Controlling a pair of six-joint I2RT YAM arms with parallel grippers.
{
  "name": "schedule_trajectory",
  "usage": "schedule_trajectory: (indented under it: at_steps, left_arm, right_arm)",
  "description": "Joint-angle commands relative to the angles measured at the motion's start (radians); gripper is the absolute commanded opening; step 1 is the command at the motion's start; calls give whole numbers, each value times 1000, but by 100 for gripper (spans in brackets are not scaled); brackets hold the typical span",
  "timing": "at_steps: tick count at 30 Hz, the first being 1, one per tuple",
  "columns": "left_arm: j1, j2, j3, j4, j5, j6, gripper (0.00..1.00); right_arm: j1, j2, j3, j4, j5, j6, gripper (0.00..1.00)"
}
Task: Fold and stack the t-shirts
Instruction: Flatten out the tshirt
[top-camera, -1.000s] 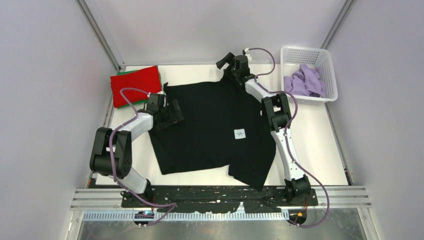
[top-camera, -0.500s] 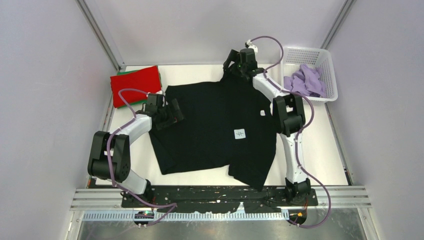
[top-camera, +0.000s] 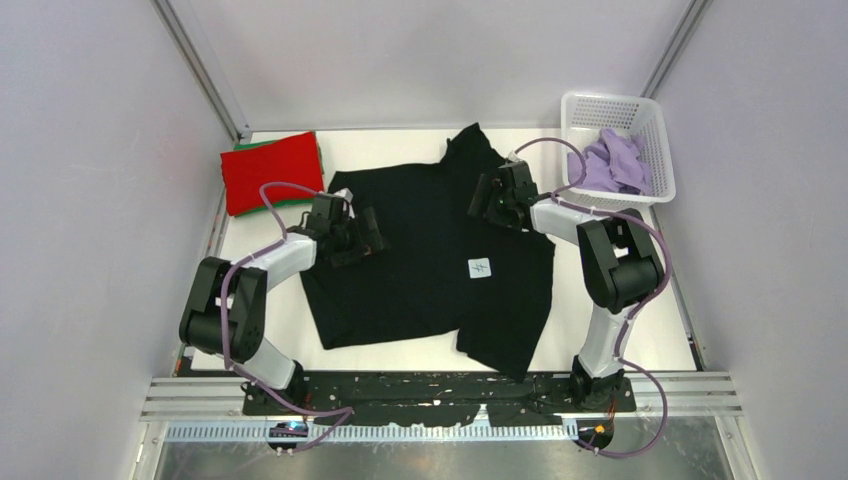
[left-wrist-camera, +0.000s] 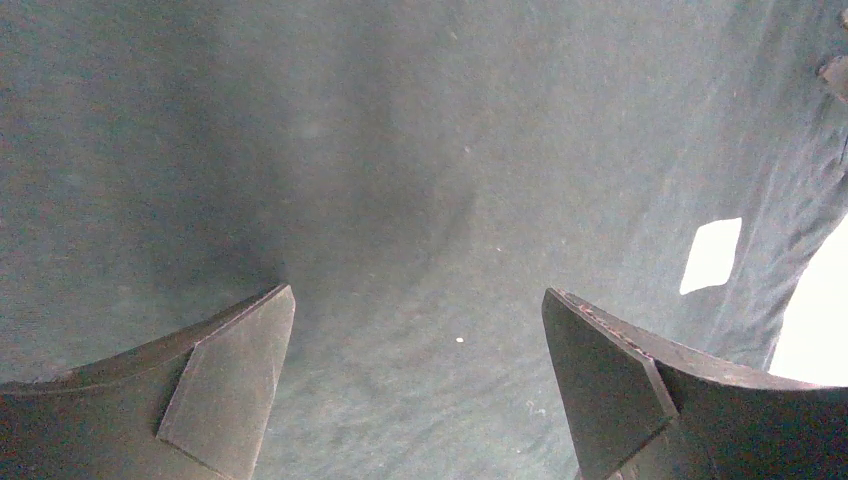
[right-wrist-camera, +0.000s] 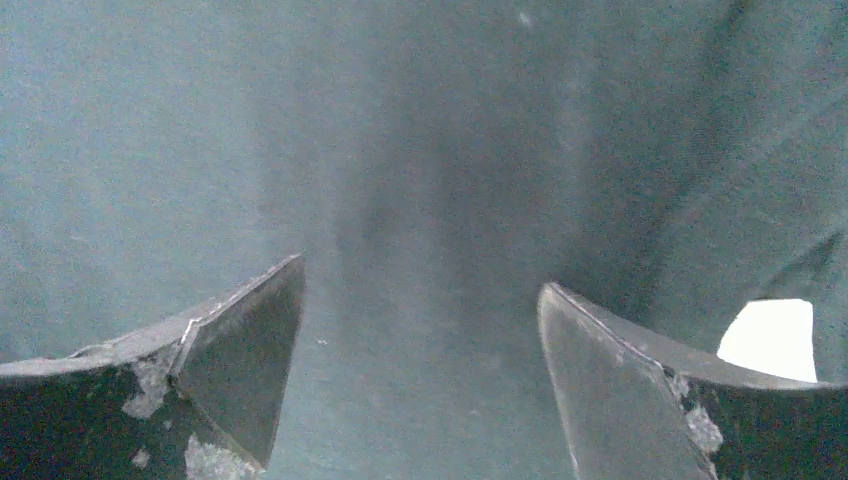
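Note:
A large black t-shirt (top-camera: 420, 270) lies spread across the middle of the table, with a small white tag (top-camera: 480, 267) face up. My left gripper (top-camera: 371, 231) hovers open over its left part, with only black cloth (left-wrist-camera: 400, 150) between the fingers (left-wrist-camera: 230, 390); the tag (left-wrist-camera: 711, 255) shows to the right. My right gripper (top-camera: 484, 199) stands open above the shirt's upper right, and cloth (right-wrist-camera: 420, 120) fills that view too. A folded red t-shirt (top-camera: 272, 172) rests on a green one (top-camera: 258, 146) at the back left. A lavender t-shirt (top-camera: 610, 160) sits crumpled in the basket.
The white mesh basket (top-camera: 612, 100) stands at the back right corner. Bare white table (top-camera: 640, 290) shows right of the black shirt and as a strip (top-camera: 260, 320) on its left. Grey walls close in both sides and the back.
The right arm has drawn back from the shirt's far edge to over its upper right, leaving a sleeve lying toward the back. The left gripper has slid right, further over the shirt.

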Motion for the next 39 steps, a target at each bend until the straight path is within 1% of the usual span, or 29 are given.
schedule_trajectory:
  at_steps: [1, 6, 10, 12, 17, 19, 21, 23, 26, 29, 31, 33, 38, 39]
  left_arm:
    - [-41, 15, -15, 48, 36, -21, 100]
    - [-83, -8, -82, 52, 42, -44, 100]
    - [-130, -59, -188, 50, 41, -72, 100]
    - [-163, -101, -247, 49, 45, -91, 100]
    - [-261, -225, -386, 20, 45, -145, 100]
    - [-290, -297, -410, -16, 27, -160, 100]
    - [-299, -358, -412, -54, -3, -164, 100]
    - [-300, -408, -381, -78, -44, -151, 100]
    - [-298, -427, -288, -114, -147, -116, 100]
    - [-288, -384, -180, -130, -214, -69, 100]
    - [-273, -324, -120, -126, -240, -49, 99]
    - [-251, -259, -63, -123, -250, -36, 100]
    - [-215, -97, 66, -130, -256, -8, 99]
    - [-212, -70, 87, -131, -256, -2, 100]
  right_arm:
    - [0, -112, -131, -59, 48, 52, 95]
    - [-9, -192, -251, -176, 84, 88, 95]
    - [-17, -300, -386, -208, 38, 89, 96]
    - [-17, -363, -438, -244, 39, 93, 96]
    - [-19, -546, -529, -411, 163, 84, 95]
    - [-18, -608, -570, -433, 173, 82, 95]
    - [-19, -659, -600, -417, 160, 66, 95]
    - [-18, -696, -603, -387, 154, 39, 96]
    - [-17, -740, -545, -346, 147, 10, 96]
    - [-14, -740, -473, -284, 121, -30, 96]
    - [-13, -717, -421, -243, 115, -36, 95]
    - [-14, -674, -378, -186, 106, -29, 95]
    - [-14, -469, -202, -88, 57, -2, 95]
    - [-14, -403, -147, -80, 54, -3, 95]
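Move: Both open hands are just over the black t-shirt. Its middle lies about 5 cm back and 16 cm right of the left hand, 2 cm below, and roughly 13 cm back and 15 cm left of the right, 1 cm below. The square white label is some 17 cm back and 2 cm left of the right hand. From the left hand, the near hem is about 28 cm back and 3 cm right, the folded red stack 17 cm ahead and 25 cm left. Fingers wide open, both hands drag the black t-shirt back towards the robot and somewhat right, the right hand about 20 cm while its fingers tip down some 15 degrees, the left about 13 cm, turning a little clockwise. Near the table's front edge both turn back, rising and swinging forward again over the shirt; the right hand lifts clear, ending about 8 cm above its starting height. ##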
